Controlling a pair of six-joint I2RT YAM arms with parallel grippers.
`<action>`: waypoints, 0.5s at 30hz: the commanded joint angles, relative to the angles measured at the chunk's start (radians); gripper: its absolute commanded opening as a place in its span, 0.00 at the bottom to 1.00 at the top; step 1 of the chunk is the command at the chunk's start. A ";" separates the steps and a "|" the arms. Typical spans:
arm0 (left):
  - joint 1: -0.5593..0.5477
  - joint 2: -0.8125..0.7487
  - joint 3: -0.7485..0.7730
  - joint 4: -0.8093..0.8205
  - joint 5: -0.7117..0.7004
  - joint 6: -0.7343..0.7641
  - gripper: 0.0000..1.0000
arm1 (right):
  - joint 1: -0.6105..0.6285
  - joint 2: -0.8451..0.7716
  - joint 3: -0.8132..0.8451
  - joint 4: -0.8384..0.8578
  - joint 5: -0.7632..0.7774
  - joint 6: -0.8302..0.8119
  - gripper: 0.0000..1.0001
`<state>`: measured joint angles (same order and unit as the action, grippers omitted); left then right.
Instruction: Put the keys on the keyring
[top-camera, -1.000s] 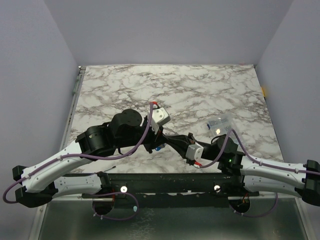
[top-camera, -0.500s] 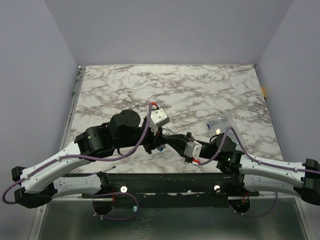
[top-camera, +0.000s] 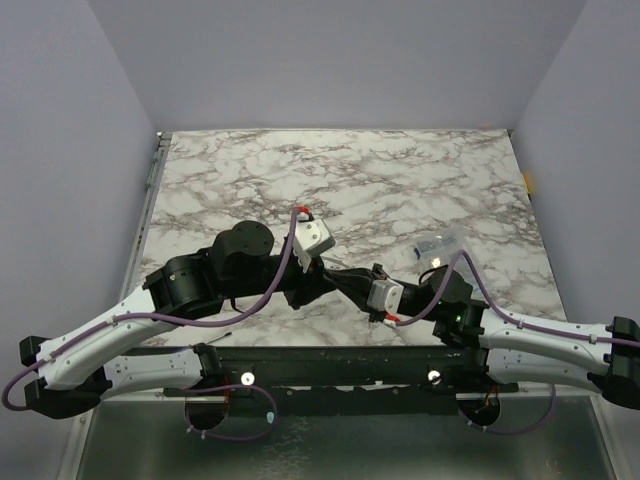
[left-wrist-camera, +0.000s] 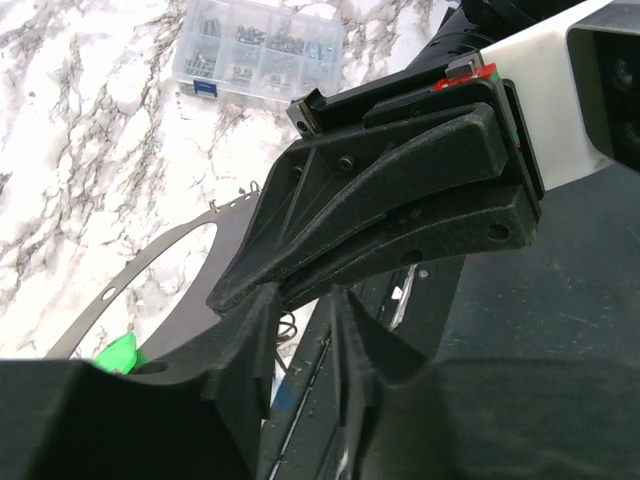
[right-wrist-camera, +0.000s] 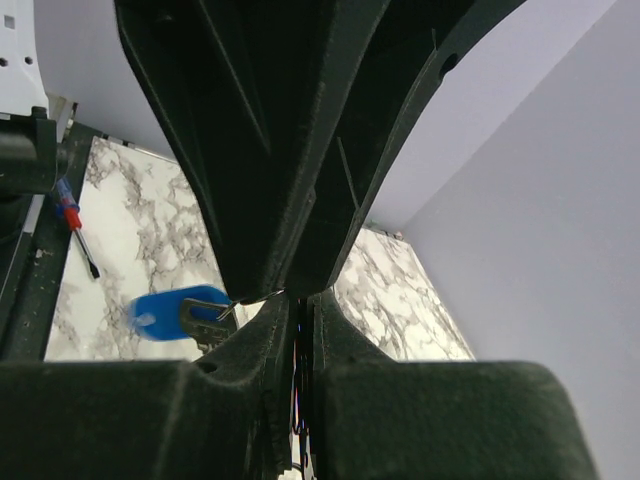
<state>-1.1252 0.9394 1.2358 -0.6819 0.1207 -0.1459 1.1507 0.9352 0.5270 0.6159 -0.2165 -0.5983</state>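
In the left wrist view a flat grey metal strip curves from the lower left up behind my right gripper (left-wrist-camera: 235, 295). A green key (left-wrist-camera: 120, 354) sits at the strip's lower end. My left gripper (left-wrist-camera: 300, 312) is open, its two fingers close under the right gripper's tips. In the right wrist view my right gripper (right-wrist-camera: 300, 300) is shut on the keyring's thin wire, and a blue key (right-wrist-camera: 170, 308) hangs just to its left. From the top camera the left gripper (top-camera: 325, 283) and the right gripper (top-camera: 352, 280) meet near the table's front middle. A yellow key does not show.
A clear plastic box (top-camera: 440, 247) of small parts lies on the marble table (top-camera: 400, 180) right of the grippers, also seen as the box (left-wrist-camera: 258, 50) from the left wrist. A red-handled screwdriver (right-wrist-camera: 72, 218) lies by the front rail.
My left gripper has gone from shut to open and its wrist has shifted slightly up and left. The blue key seen below the grippers earlier is now hidden from above.
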 joint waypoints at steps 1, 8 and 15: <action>0.002 -0.021 -0.009 0.000 0.040 0.004 0.36 | 0.003 -0.009 0.049 0.019 0.033 0.006 0.01; 0.002 -0.059 -0.017 0.015 -0.008 0.000 0.52 | 0.003 -0.020 0.045 0.016 0.052 0.009 0.01; 0.002 -0.162 -0.102 0.112 -0.100 -0.007 0.65 | 0.003 -0.050 0.045 -0.018 0.108 0.060 0.01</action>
<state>-1.1252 0.8364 1.1812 -0.6506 0.0944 -0.1490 1.1507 0.9173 0.5358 0.5892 -0.1715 -0.5793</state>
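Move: At the left fingertips, about 1 cm to the hand's right and roughly level, is the blue key's ring, by the right fingertips; the blue tag hangs some 3 cm below the left hand and 1 cm back. The green tag on the keyring sits about 4 cm ahead and 3 cm to the left hand's left, roughly level. From the right hand, the ring lies about 1 cm left, level fore and aft. Opening further from an already parted grip to well over half wide, the left fingers come free of the blue key's ring; the left hand rises about 1 cm, then backs off to its left by some 1.5 cm, away from the right fingertips. The right hand keeps its closed grip on the keyring, nearly in place. ##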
